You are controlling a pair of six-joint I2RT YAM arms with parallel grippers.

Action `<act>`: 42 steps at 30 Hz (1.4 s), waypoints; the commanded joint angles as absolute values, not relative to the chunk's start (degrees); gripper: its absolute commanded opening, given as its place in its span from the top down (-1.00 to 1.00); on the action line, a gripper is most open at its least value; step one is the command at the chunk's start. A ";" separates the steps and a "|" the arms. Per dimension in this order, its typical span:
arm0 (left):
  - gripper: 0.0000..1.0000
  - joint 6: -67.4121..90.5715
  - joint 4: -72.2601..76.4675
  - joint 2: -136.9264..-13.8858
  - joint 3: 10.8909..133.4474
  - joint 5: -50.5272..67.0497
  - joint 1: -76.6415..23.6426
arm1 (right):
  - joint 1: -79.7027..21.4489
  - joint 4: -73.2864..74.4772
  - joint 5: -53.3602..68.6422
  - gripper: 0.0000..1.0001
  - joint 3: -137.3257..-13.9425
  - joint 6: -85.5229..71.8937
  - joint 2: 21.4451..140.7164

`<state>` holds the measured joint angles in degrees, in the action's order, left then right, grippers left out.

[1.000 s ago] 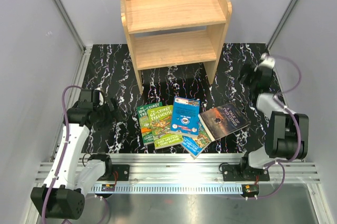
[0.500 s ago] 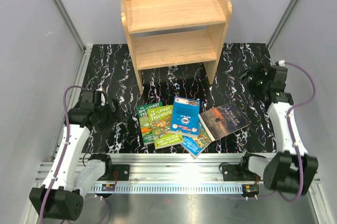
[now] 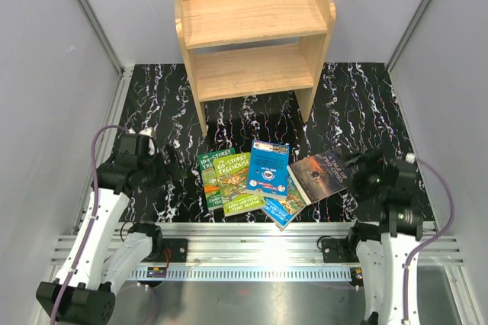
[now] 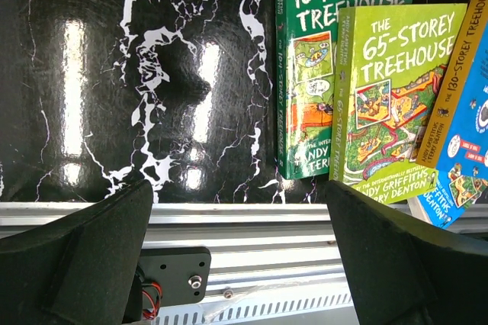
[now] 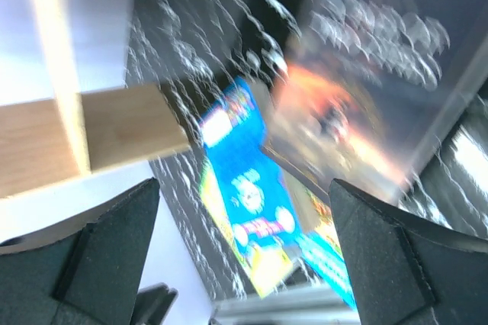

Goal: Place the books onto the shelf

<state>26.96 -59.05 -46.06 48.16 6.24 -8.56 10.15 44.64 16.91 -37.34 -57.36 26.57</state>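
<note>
Several books lie flat and overlapping near the table's front edge: two green Treehouse books (image 3: 207,180) (image 3: 238,182), a blue book (image 3: 268,169) on top of a blue-green one (image 3: 284,210), and a dark book (image 3: 324,174) at the right. Behind them stands the light-wood shelf (image 3: 252,31), both tiers bare. My left gripper (image 3: 169,166) is open just left of the green books (image 4: 313,73), holding nothing. My right gripper (image 3: 357,171) is open at the dark book's right edge. The right wrist view is blurred and shows the dark book (image 5: 366,73) and the blue book (image 5: 252,188) between the open fingers.
The black marbled tabletop (image 3: 152,104) is walled in by grey panels on the left, right and back. An aluminium rail (image 3: 252,252) with the arm bases runs along the near edge, just below the books. A shelf leg (image 5: 114,127) shows in the right wrist view.
The right arm has swung from the far right of the table back toward the front, and its gripper is now beside the dark book. The left arm has shifted slightly nearer. Books unmoved.
</note>
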 commanded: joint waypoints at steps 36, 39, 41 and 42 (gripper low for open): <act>-0.97 28.21 -58.01 -45.17 47.99 4.04 -10.81 | 10.28 37.80 12.48 -0.98 -23.55 -58.89 48.68; -0.97 28.30 -58.01 -45.53 48.08 3.96 -10.72 | 10.28 34.11 12.39 -0.95 -23.55 -58.62 53.78; -0.97 28.30 -58.01 -45.79 47.99 4.04 -10.81 | 10.28 31.39 12.39 -0.93 -23.55 -58.45 57.46; -0.97 28.30 -58.09 -46.05 47.99 4.13 -10.81 | 10.28 30.59 12.39 -0.91 -23.55 -58.36 58.61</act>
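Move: A Tale of Two Cities lies almost under the right hand: its middle is about 3 cm ahead, 5 cm to the left and some 17 cm below. On the same table, the blue 130-Storey book is about 5 cm ahead and 24 cm left of this hand, and the light-blue book partly under it about 4 cm back and 17 cm left. From the left hand, A Tale of Two Cities is about 48 cm right, 5 cm ahead and 13 cm below. Towards the near long edge of A Tale of Two Cities, the right hand drops about 16 cm, quickly drawing back some 7 cm at first while its fingers tip about 35 degrees steeper towards the table. Low down it reverses and slides forward about 5 cm, open fingers astride the edge, one over the cover and the other over the bare table; whether either touches can't be made out. ##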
